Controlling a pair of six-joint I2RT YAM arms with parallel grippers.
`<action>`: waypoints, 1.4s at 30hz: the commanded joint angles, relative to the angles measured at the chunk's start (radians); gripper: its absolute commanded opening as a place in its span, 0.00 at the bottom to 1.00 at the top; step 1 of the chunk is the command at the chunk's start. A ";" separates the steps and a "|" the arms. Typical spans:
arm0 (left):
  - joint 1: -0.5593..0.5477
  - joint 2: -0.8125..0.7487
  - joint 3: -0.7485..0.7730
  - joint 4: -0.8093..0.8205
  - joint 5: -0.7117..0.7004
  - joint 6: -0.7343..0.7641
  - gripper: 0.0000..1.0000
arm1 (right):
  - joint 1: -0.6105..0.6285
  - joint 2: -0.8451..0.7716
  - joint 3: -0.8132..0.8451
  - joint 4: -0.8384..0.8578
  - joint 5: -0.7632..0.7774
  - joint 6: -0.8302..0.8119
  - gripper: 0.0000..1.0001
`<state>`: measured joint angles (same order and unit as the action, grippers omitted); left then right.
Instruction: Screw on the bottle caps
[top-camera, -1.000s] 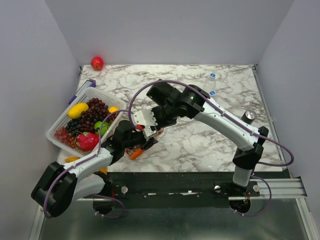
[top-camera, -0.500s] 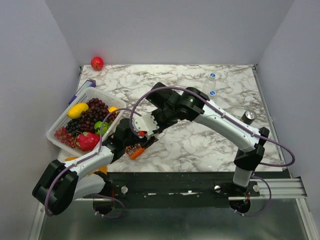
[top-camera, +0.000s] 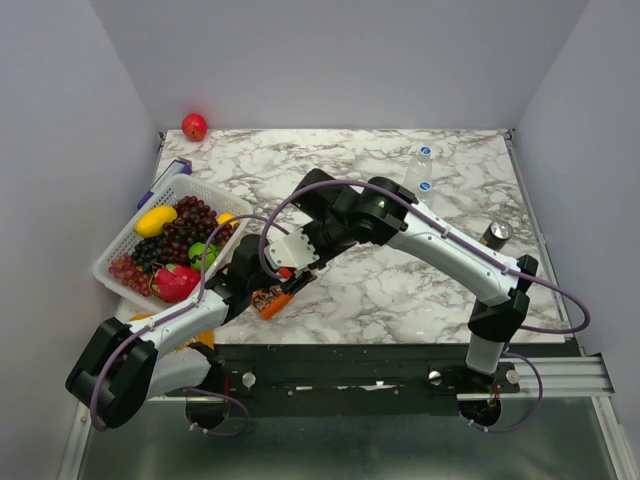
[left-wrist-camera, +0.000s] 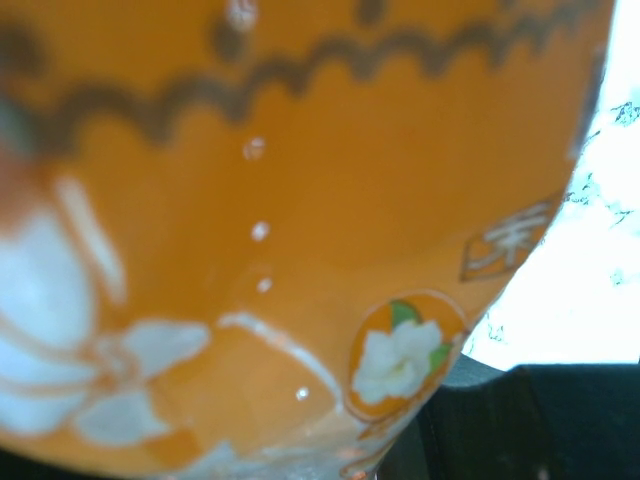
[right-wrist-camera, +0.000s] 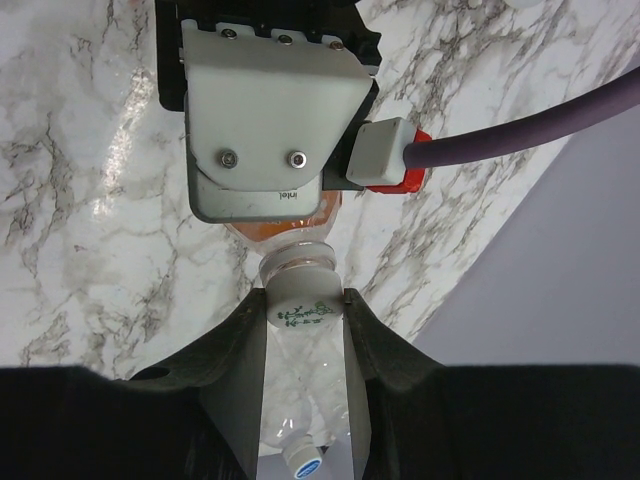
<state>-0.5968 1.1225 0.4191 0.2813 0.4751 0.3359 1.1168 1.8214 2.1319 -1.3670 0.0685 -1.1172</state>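
The bottle with orange liquid and an orange label (top-camera: 272, 300) is held near the table's front edge, and its label (left-wrist-camera: 300, 200) fills the left wrist view. My left gripper (top-camera: 262, 292) is shut on its body. A whitish cap (right-wrist-camera: 303, 310) sits on the bottle's neck (right-wrist-camera: 296, 262). My right gripper (right-wrist-camera: 305, 300) is shut on that cap, one finger on each side. In the top view my right gripper (top-camera: 290, 272) hides the cap. Two clear bottles (top-camera: 417, 172) with blue caps (top-camera: 425, 186) on them are at the back right.
A white basket (top-camera: 118, 246) of fruit stands at the left edge. A red apple (top-camera: 194, 126) lies in the back left corner. A dark can (top-camera: 495, 233) stands at the right. One clear bottle (right-wrist-camera: 300, 420) shows between my right fingers.
The right wrist has turned slightly above the orange bottle. The left gripper still holds the bottle in about the same place.
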 joint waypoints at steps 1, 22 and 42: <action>-0.011 -0.021 0.014 0.110 0.063 0.031 0.00 | 0.011 0.016 0.010 -0.150 0.031 0.025 0.36; -0.011 -0.026 0.001 0.116 0.099 0.011 0.00 | 0.009 -0.034 -0.056 -0.081 0.051 0.076 0.49; -0.009 -0.013 -0.009 0.136 0.120 -0.034 0.00 | -0.112 -0.096 0.045 -0.037 -0.217 0.178 0.99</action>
<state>-0.6025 1.1137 0.4168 0.3748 0.5617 0.3237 1.0519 1.7786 2.1155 -1.3548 0.0090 -0.9955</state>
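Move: The cap sits right between the right fingertips. Its orange bottle hangs from it, the body's middle about 10 cm below this hand, some 3 cm ahead and 3 cm to the left. The orange snack bag lies roughly 11 cm left, about level front to back and some 26 cm below. From the left hand, which grips the bottle's body, the cap is about 13 cm up, 3 cm right and 2 cm back. Open the right fingers from their pinch on the cap to nearly full spread, letting the hand drift about 1.5 cm right and sink 1 cm, then rise about 2 cm with a slight clockwise turn. Meanwhile keep the left grip on the bottle and raise it some 2.5 cm, easing right about 1.5 cm. ##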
